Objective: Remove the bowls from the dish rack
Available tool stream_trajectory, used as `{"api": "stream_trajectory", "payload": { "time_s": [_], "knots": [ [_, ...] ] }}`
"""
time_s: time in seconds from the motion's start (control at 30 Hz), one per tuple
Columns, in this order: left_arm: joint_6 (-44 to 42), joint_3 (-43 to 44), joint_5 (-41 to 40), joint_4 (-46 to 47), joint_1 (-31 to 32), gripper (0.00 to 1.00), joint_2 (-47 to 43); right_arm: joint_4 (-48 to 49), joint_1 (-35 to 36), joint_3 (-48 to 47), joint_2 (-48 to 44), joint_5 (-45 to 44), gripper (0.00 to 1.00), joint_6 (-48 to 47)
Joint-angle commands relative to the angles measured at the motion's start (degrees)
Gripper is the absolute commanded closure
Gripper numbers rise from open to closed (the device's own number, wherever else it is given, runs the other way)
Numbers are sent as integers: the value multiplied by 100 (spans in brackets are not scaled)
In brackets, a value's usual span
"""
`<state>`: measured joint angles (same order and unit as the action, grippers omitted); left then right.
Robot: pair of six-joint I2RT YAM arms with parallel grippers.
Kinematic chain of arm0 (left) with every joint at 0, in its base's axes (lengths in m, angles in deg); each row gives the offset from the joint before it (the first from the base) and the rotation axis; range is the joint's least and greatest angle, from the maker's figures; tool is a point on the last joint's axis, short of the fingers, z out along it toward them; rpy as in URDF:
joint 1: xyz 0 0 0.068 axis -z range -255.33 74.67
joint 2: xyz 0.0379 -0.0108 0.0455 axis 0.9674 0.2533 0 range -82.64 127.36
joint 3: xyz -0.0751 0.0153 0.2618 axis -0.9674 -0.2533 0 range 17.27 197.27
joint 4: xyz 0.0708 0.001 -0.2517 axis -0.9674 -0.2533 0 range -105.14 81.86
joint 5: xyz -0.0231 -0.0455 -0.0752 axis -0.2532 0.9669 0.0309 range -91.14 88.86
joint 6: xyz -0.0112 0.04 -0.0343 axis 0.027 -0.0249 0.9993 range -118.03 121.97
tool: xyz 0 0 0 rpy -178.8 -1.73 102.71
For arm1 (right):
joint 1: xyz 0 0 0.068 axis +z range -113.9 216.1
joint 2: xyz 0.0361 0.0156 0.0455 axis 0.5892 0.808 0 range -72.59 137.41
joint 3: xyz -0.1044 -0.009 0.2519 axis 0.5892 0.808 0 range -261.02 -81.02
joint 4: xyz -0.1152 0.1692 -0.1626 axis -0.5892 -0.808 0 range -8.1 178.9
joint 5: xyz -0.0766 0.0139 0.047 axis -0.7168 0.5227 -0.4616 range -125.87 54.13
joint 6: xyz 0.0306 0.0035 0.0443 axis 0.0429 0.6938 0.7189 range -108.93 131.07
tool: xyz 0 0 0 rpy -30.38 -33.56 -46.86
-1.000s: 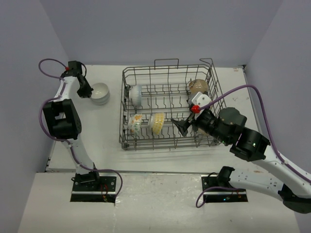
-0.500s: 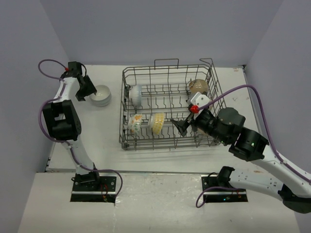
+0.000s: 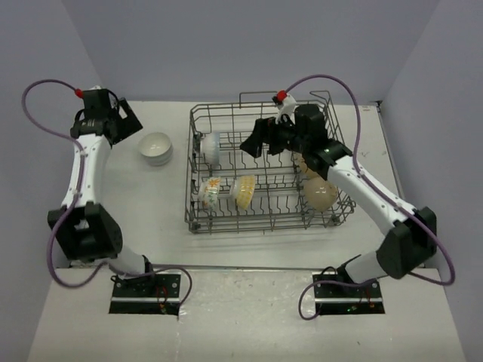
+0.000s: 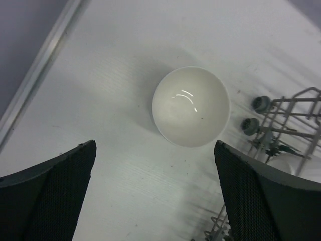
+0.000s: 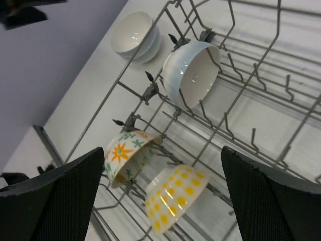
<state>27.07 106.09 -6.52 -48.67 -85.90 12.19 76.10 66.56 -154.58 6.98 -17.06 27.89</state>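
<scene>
Left of the dish rack [image 3: 256, 230], a stack of plain white bowls [image 3: 155, 147] stands on the table. My left gripper [image 3: 127, 124] hovers open just behind and to the left of the stack, holding nothing. In the left wrist view the top white bowl [image 4: 190, 106] lies ahead of the open left gripper [image 4: 154, 145]. My right gripper [image 3: 260, 139] hangs open over the rack's back middle. Below the right gripper [image 5: 163, 150], a white bowl [image 5: 193, 73], a floral bowl [image 5: 125, 155] and a yellow-dotted bowl [image 5: 175, 198] stand among the tines. Three tan bowls [image 3: 321, 192] sit at the rack's right end.
The rack's corner with small grey wheels [image 4: 256, 113] is close to the white stack on its right. The table's left edge strip [image 4: 40, 70] runs to the left of the stack. Raised handle loops [image 3: 259, 96] stand at the rack's back rim.
My left gripper has opened and drawn back up and left, leaving the white bowl on the stack. My right arm has swung from the rack's right front to over its back middle.
</scene>
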Motion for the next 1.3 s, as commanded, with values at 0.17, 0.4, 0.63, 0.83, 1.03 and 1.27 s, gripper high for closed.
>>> {"api": "stream_trajectory", "payload": {
  "time_s": [0.17, 0.4, 0.63, 0.83, 1.03, 1.27],
  "knots": [
    [13, -2920, -613, 1091, 995, 0, -4471, 1465, -119, -1307, 2295, 1335, 1, 2491],
    [-322, -4399, -973, 1215, 1329, 0, -5993, 1315, -128, -2074, 3477, 1424, 16, 2669],
    [-375, -4329, -744, 1223, 1408, 0, -5792, 1543, -128, -2540, 4180, 1923, 29, 2905],
    [-357, -4364, -727, 1241, 1435, 0, -5932, 1728, -119, -2900, 4698, 2224, 37, 3187],
    [-366, -4364, -683, 1250, 1461, 0, -5932, 1912, -119, -3146, 4989, 2487, 47, 3424],
    [-375, -4364, -674, 1258, 1496, 0, -5958, 2447, -128, -3375, 5437, 3014, 56, 3925]
  ]
}}
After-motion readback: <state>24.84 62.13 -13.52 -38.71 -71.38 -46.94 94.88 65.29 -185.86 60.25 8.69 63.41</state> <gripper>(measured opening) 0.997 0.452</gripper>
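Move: The pale blue bowl standing on edge at the rack's left rear lies roughly 17 cm left and 9 cm ahead of the right hand, about 19 cm below it. Nearer the base, the flowered bowl is about 15 cm straight back of the blue one, and the yellow-dotted bowl 15 cm back and 12 cm right of it. The white stacked bowls on the table sit 20 cm left of the blue bowl. From the left hand, the blue bowl is some 25 cm right, level ahead, 11 cm lower. Leftward, down and forward, about 14, 14 and 11 cm, the right hand swoops in on the pale blue bowl and slows near it, tipping its fingers down by some 40 degrees and half closing them so they straddle the rim. The empty left hand swings back and left from the stacked bowls, rising in an arc, then sinks partway and waits wide open. ##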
